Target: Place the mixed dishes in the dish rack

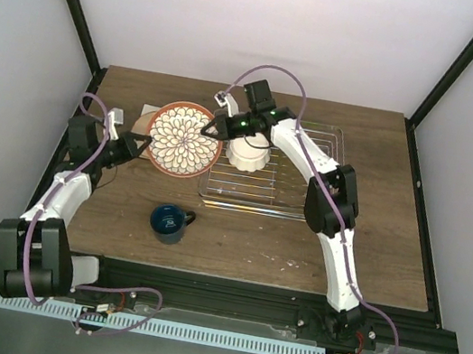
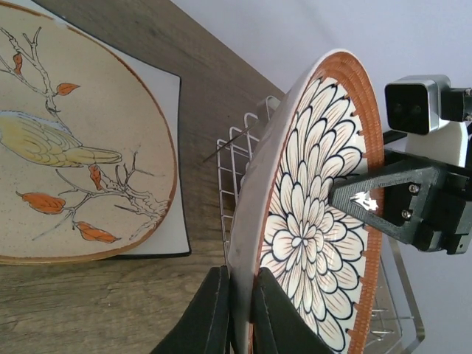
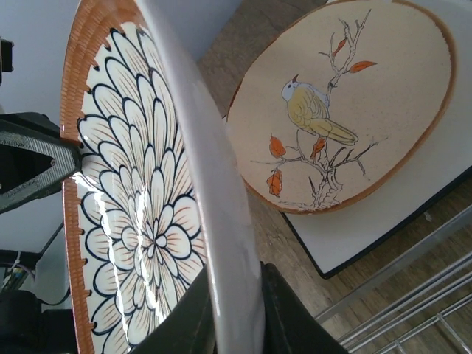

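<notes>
The beige floral round plate is held face up just left of the dish rack. My left gripper is shut on its left rim. On the opposite rim my right gripper is shut as well. The small white scalloped bowl sits in the rack. A round beige plate with a bird picture lies flat on a white square board on the table, mostly hidden under the floral plate from above. The dark blue mug stands upright in front.
The rack's wire edge lies close beside the held plate. The wooden table is bordered by black frame posts and white walls.
</notes>
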`<act>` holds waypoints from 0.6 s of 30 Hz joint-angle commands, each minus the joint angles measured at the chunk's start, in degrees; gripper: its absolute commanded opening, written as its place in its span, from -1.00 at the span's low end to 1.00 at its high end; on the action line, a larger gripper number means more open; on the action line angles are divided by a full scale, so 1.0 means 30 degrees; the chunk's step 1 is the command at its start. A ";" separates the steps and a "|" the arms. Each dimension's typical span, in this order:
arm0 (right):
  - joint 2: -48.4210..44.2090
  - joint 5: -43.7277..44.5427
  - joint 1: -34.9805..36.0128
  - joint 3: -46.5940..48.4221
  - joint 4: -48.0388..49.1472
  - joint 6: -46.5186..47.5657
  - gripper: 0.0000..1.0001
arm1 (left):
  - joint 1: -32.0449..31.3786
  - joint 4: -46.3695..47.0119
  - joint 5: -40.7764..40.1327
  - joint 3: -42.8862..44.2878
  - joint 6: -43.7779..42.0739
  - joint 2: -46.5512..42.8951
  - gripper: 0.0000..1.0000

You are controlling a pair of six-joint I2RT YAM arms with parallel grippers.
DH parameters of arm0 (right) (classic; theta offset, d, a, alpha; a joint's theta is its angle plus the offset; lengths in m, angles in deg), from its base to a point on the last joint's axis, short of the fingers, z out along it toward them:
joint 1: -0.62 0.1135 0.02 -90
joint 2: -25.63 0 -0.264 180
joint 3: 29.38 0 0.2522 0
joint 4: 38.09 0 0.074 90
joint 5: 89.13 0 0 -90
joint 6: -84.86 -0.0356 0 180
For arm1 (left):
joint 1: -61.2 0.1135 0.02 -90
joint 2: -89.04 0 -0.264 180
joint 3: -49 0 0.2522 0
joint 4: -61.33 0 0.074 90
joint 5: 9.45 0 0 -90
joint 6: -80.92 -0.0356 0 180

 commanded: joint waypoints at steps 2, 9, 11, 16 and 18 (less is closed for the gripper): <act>-0.0257 -0.2368 0.0670 0.0092 0.0272 0.1642 -0.98 | 0.0108 0.2285 0.1267 0.0483 0.1460 -0.0243 -0.67; -0.0743 -0.1513 0.0670 0.0092 0.0349 0.2011 -0.99 | 0.0118 0.2291 0.1413 0.0489 0.1329 -0.0078 -0.02; -0.0934 -0.1249 0.0642 0.0590 0.0357 0.2129 -0.99 | 0.0104 0.2115 0.1293 0.0662 0.1222 -0.0063 0.16; -0.1751 -0.0425 0.0305 0.0879 0.0384 0.2236 -0.99 | 0.0304 0.0486 0.0252 0.2083 0.0509 0.0025 0.96; -0.2319 -0.0184 0.0060 0.0840 0.0290 0.2458 -0.99 | 0.0679 -0.0589 -0.0449 0.2817 0.0274 0.0151 0.99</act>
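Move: The flower plate hangs between the hands, pinched by both: its middle lies about 10 cm to the left hand's right and 3 cm ahead, at hand height. Below the left hand by some 16 cm is the bird plate, 5 cm ahead and 2 cm to the right. From the right hand, the flower plate's middle is 7 cm left and 4 cm back; the dish rack's middle is 17 cm right, 6 cm back and 14 cm down, with the white bowl 8 cm right, 3 cm back, 11 cm down. Upward, slowly at first and then faster, the left hand rises about 3.5 cm, ending with a slight push forward, as its fingers spread from a pinch on the flower plate's left edge to fully open and come free. The right hand keeps its closed grip on the right edge and eases roughly 1 cm back, with a slight drift left and down. ##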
